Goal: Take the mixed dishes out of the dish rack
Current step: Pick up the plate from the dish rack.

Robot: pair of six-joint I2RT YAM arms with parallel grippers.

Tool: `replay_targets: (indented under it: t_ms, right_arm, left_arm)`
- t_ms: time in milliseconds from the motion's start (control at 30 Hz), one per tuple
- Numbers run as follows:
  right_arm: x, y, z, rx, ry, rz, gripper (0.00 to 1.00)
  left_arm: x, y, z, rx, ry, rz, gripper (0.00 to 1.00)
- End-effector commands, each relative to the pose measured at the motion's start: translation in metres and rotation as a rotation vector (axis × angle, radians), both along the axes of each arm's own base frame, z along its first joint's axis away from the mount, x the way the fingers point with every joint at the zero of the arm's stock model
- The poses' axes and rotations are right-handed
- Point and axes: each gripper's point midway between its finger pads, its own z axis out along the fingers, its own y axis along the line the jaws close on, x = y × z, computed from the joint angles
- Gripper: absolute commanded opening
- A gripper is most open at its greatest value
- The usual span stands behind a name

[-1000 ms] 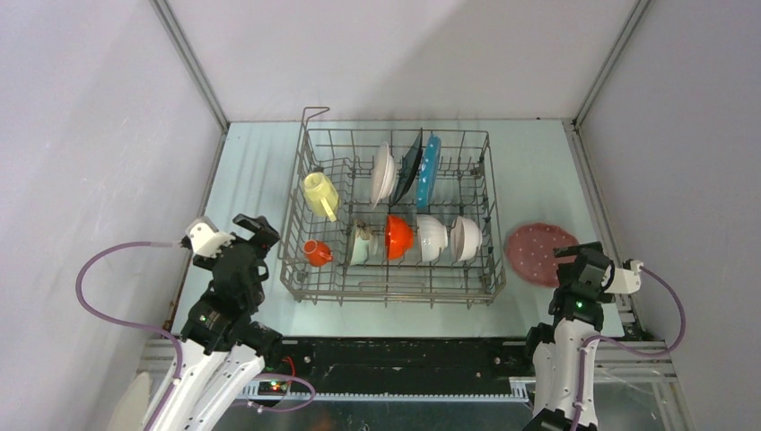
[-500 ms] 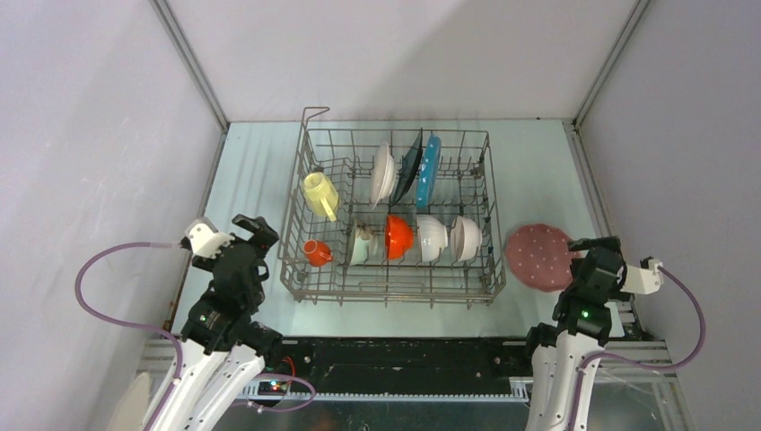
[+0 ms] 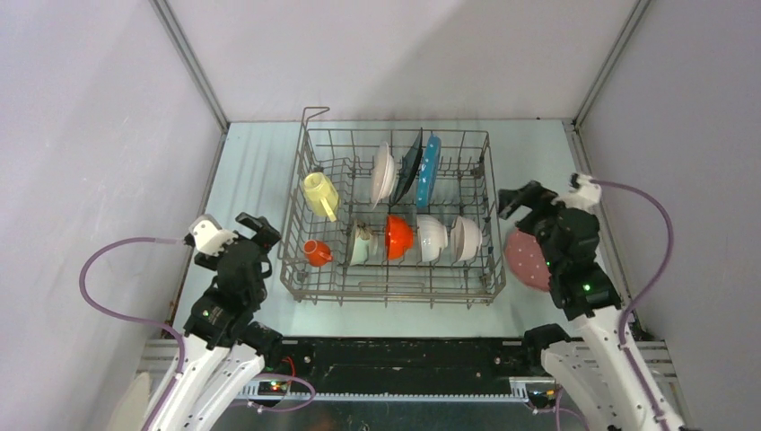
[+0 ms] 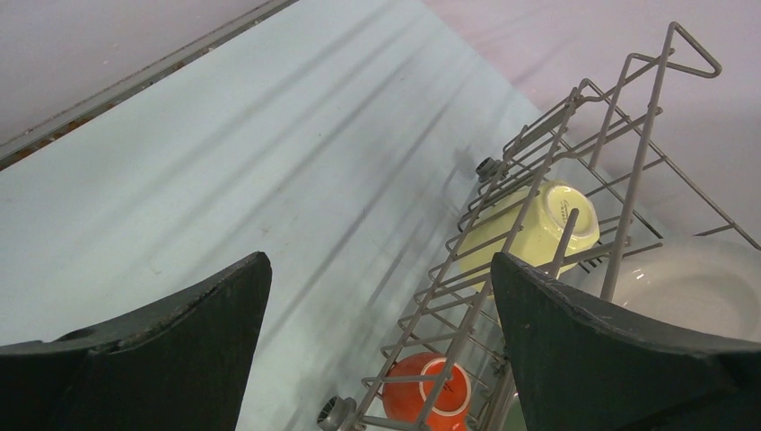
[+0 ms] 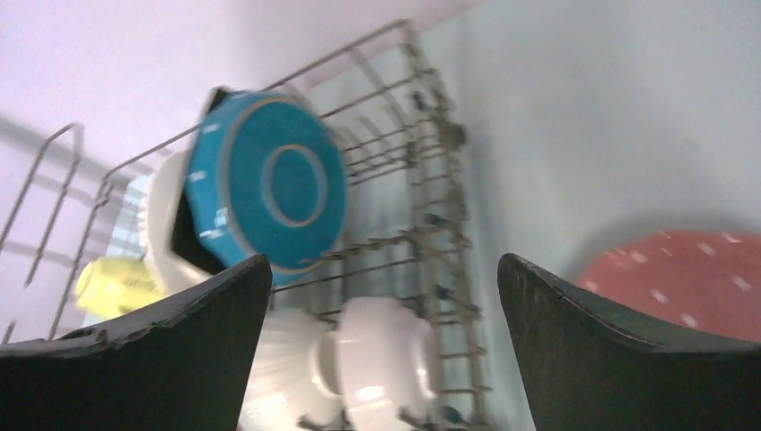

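The grey wire dish rack [image 3: 395, 292] stands mid-table. It holds a yellow cup [image 3: 320, 193], an orange mug [image 3: 316, 252], a pale green bowl [image 3: 361, 244], an orange bowl [image 3: 398, 236], two white bowls [image 3: 432, 238] and upright white [image 3: 383, 173], black [image 3: 411, 166] and blue plates [image 3: 429, 171]. A pink plate [image 3: 523, 254] lies flat on the table right of the rack. My left gripper [image 3: 258, 228] is open beside the rack's left wall, near the mug [image 4: 431, 391]. My right gripper [image 3: 525, 199] is open and empty above the pink plate, facing the rack's right wall and blue plate [image 5: 278, 184].
Grey walls close in the table on the left, back and right. A looped wire handle [image 3: 314, 112] rises at the rack's far left corner. Bare table lies left of the rack [image 4: 224, 180] and behind the pink plate [image 5: 682, 278].
My right arm has swung from the table's near right edge forward and left, over the pink plate toward the rack's right side. The left arm has barely moved.
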Motion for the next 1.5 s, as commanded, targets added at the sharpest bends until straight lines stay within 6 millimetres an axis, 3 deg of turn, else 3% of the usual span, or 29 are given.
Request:
replay_targets:
  t_ms: [0, 33, 67, 100, 133, 167, 200, 400, 433, 467, 567, 900, 1167, 1467]
  right_arm:
    - [0.02, 0.043, 0.061, -0.153, -0.154, 0.12, 1.0]
    - [0.022, 0.048, 0.073, -0.171, -0.161, 0.124, 0.99]
    - [0.028, 0.065, 0.065, -0.19, -0.125, 0.169, 0.99]
    - [0.031, 0.07, 0.075, -0.198, -0.126, 0.167, 0.99]
    - [0.036, 0.087, 0.067, -0.215, -0.091, 0.203, 0.99]
    - [0.04, 0.091, 0.074, -0.21, -0.086, 0.192, 0.99]
    - [0.047, 0.106, 0.063, -0.218, -0.045, 0.211, 0.99]
    - [0.078, 0.158, 0.063, -0.283, 0.003, 0.172, 0.97]
    - [0.084, 0.168, 0.048, -0.31, 0.034, 0.178, 0.97]
    - [0.087, 0.173, 0.05, -0.308, 0.041, 0.171, 0.97]
    - [0.1, 0.188, 0.024, -0.317, 0.105, 0.171, 0.92]
    - [0.118, 0.208, -0.005, -0.315, 0.153, 0.197, 0.67]
    - [0.134, 0.206, -0.029, -0.281, 0.214, 0.183, 0.6]
    - [0.157, 0.207, -0.042, -0.275, 0.201, 0.149, 0.54]
  left_arm:
    - [0.001, 0.004, 0.012, -0.001, -0.031, 0.029, 1.0]
    - [0.002, 0.004, 0.012, 0.0, -0.032, 0.029, 1.0]
    - [0.003, 0.003, 0.012, 0.002, -0.032, 0.024, 1.0]
    - [0.003, 0.002, 0.013, 0.0, -0.037, 0.02, 1.0]
    - [0.004, 0.001, 0.013, 0.002, -0.037, 0.01, 1.0]
    - [0.004, 0.0, 0.014, -0.001, -0.044, 0.007, 1.0]
    - [0.005, -0.001, 0.013, 0.0, -0.046, 0.002, 1.0]
    - [0.004, 0.001, 0.012, 0.002, -0.048, 0.01, 1.0]
    - [0.004, 0.001, 0.011, 0.003, -0.046, 0.009, 1.0]
    - [0.005, 0.0, 0.011, 0.002, -0.046, 0.008, 1.0]
    - [0.004, 0.0, 0.012, 0.004, -0.046, 0.005, 1.0]
    - [0.007, -0.002, 0.009, 0.007, -0.044, -0.003, 1.0]
    - [0.008, -0.002, 0.009, 0.009, -0.036, 0.004, 1.0]
    - [0.008, -0.001, 0.009, 0.011, -0.035, 0.011, 1.0]
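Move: The blue plate stands in the rack about 16 cm ahead of the right hand, 21 cm to its left and 12 cm lower. The black plate is 5 cm left of the blue plate and level with it; the middle white bowl stands 15 cm nearer than the blue plate. From the left hand, the blue plate lies some 19 cm ahead, 38 cm right and 10 cm down. Right hand arcs about 20 cm left and 14 cm forward, then down, fingers half-closing astride the blue plate. ##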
